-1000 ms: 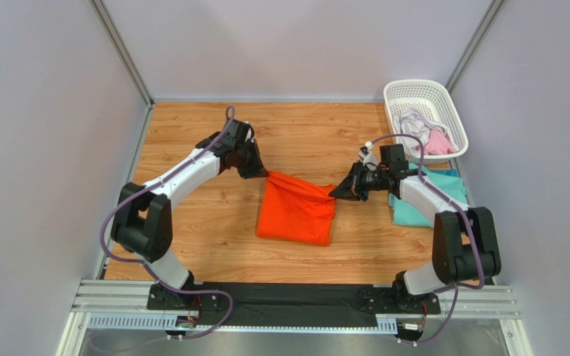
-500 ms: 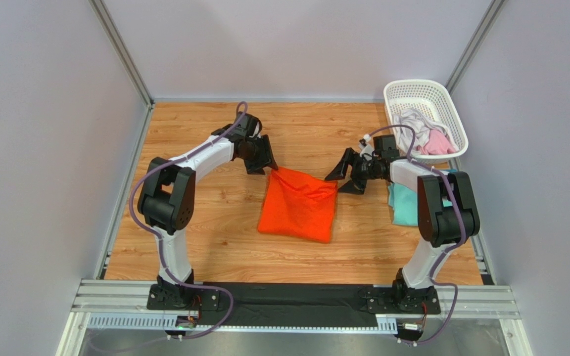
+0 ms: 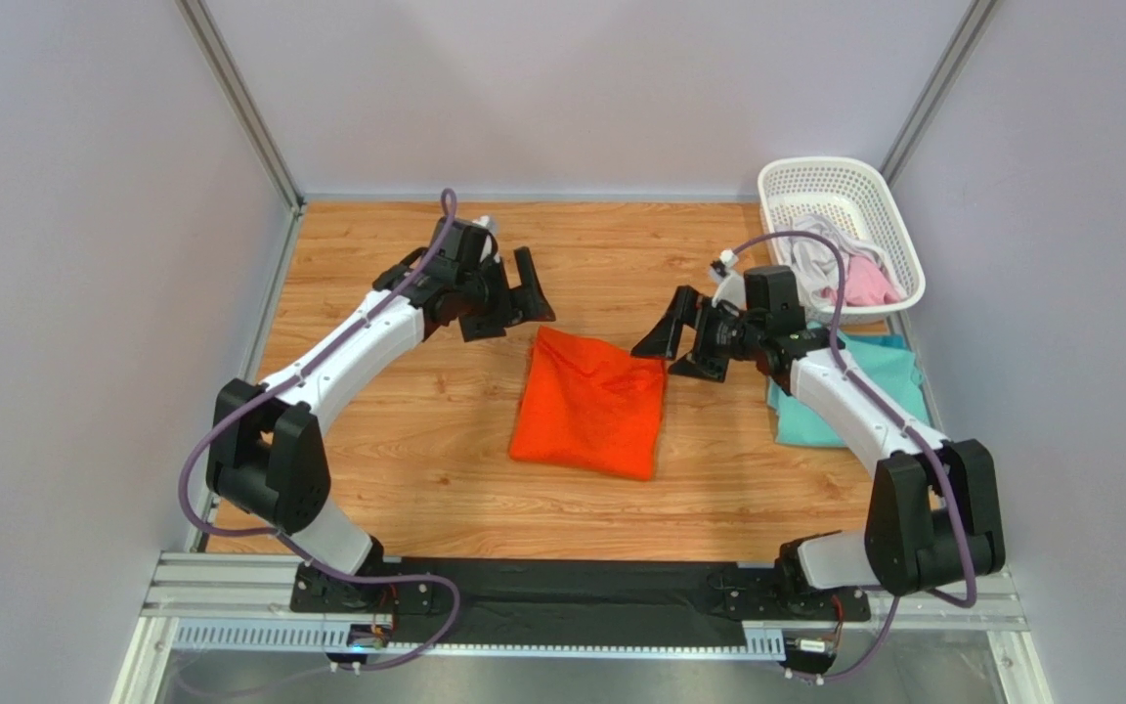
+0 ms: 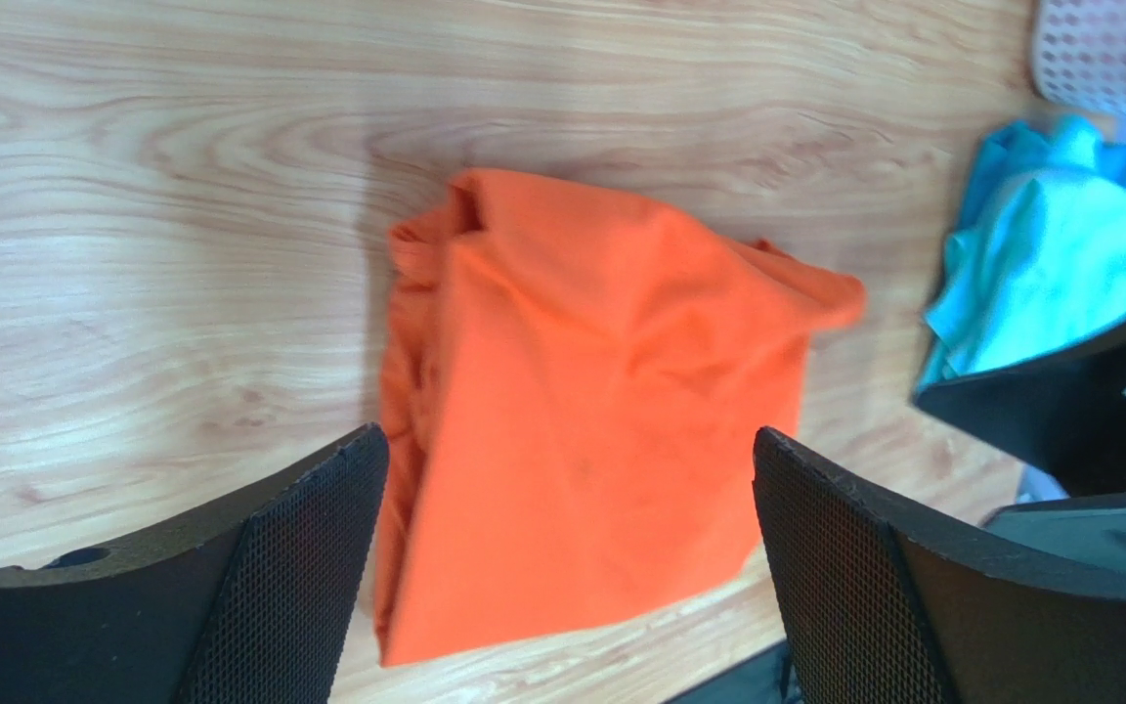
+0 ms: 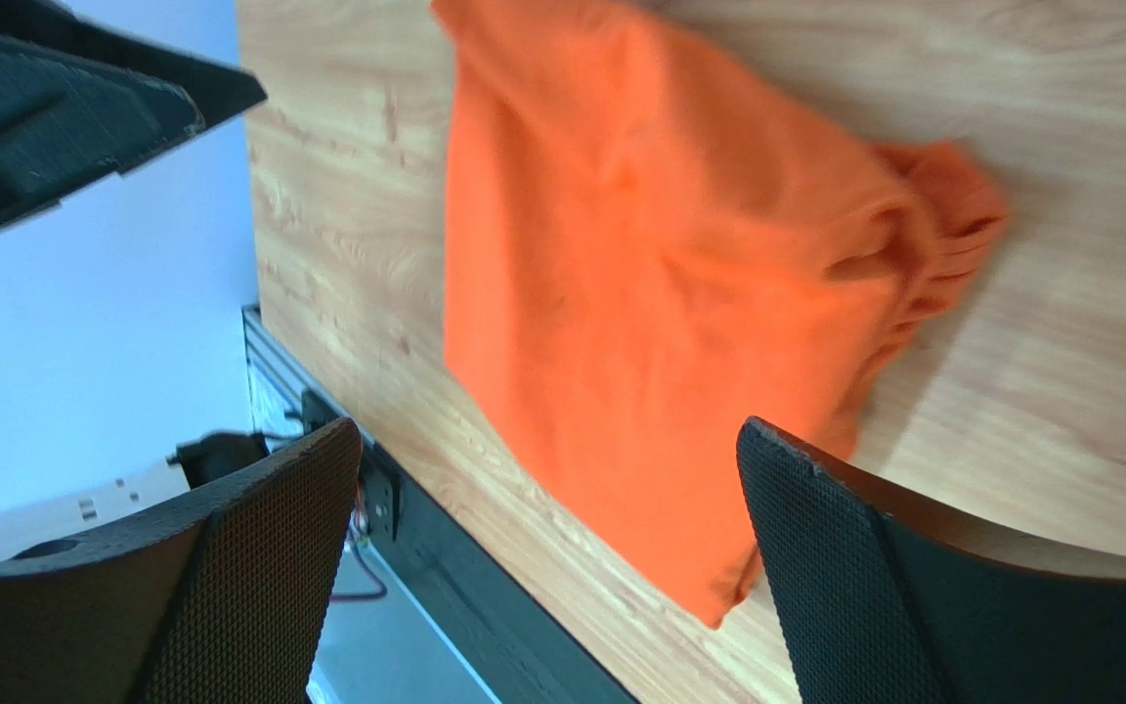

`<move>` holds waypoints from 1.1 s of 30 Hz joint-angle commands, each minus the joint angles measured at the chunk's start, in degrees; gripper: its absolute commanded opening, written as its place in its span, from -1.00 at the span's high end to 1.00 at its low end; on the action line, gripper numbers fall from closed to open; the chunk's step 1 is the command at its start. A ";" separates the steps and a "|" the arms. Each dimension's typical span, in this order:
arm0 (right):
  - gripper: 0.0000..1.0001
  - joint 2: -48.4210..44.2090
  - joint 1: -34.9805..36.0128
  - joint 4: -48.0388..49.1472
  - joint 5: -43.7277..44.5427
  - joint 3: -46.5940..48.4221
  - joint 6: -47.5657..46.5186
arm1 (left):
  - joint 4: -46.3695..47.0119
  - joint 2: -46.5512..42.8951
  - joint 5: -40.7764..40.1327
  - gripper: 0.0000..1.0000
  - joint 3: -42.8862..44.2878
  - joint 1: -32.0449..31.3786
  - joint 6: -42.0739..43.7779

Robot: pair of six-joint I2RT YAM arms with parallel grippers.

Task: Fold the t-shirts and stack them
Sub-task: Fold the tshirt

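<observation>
A bright orange t-shirt [image 3: 591,404] lies folded on the wooden table, at its middle. My left gripper [image 3: 518,301] hovers open just beyond the shirt's far left corner, holding nothing. My right gripper [image 3: 679,345] hovers open off the far right corner, also empty. In the left wrist view the orange t-shirt [image 4: 598,426] fills the gap between the wide-apart fingers [image 4: 305,558]. The right wrist view shows the same orange t-shirt [image 5: 672,279] below its spread fingers [image 5: 848,543]. A teal t-shirt [image 3: 855,389] lies folded at the right, partly under the right arm.
A white lattice basket [image 3: 825,166] stands at the far right corner with a grey-white tee [image 3: 819,242] and a pink tee [image 3: 866,282] bundled inside. Grey walls enclose the table on three sides. A black strip and metal rail [image 3: 584,587] run along the near edge.
Both grippers were shut on the orange t-shirt's far corners; they have let go, opened wide and drawn back. The shirt now lies flat, slightly further back.
</observation>
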 commanded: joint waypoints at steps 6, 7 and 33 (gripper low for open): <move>-1.00 3.36 4.64 3.80 1.92 0.25 1.57 | 6.67 3.87 7.53 -0.99 -1.72 -3.22 -1.85; -1.00 4.51 4.55 3.98 2.01 0.96 1.22 | 8.25 4.66 8.23 -0.99 -1.46 -3.30 -2.11; -1.00 30.11 1.92 1.87 9.66 14.68 -3.36 | 9.06 22.87 7.01 -0.99 4.60 -0.58 -0.71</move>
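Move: The orange t-shirt lies folded between and below the hands. Its far-left corner is about 5 cm ahead of the left hand, 2 cm to its right and 12 cm down. Its far-right corner is some 7 cm ahead of the right hand, 2 cm to its right and 10 cm down. The shirt's middle is level with the right hand, 8 cm to its left. The teal stack is about 28 cm to the right hand's right and 3 cm ahead. Down and inward after a short draw back, both wide-open hands come to the orange shirt's far edge. The left sinks about 11 cm, swinging right and then forward, tipping slightly more downward. The right sinks just under 10 cm while reaching forward, its last couple of centimetres nearly level, with its outer finger against the far-right corner; the left's outer finger ends at the far-left one. ##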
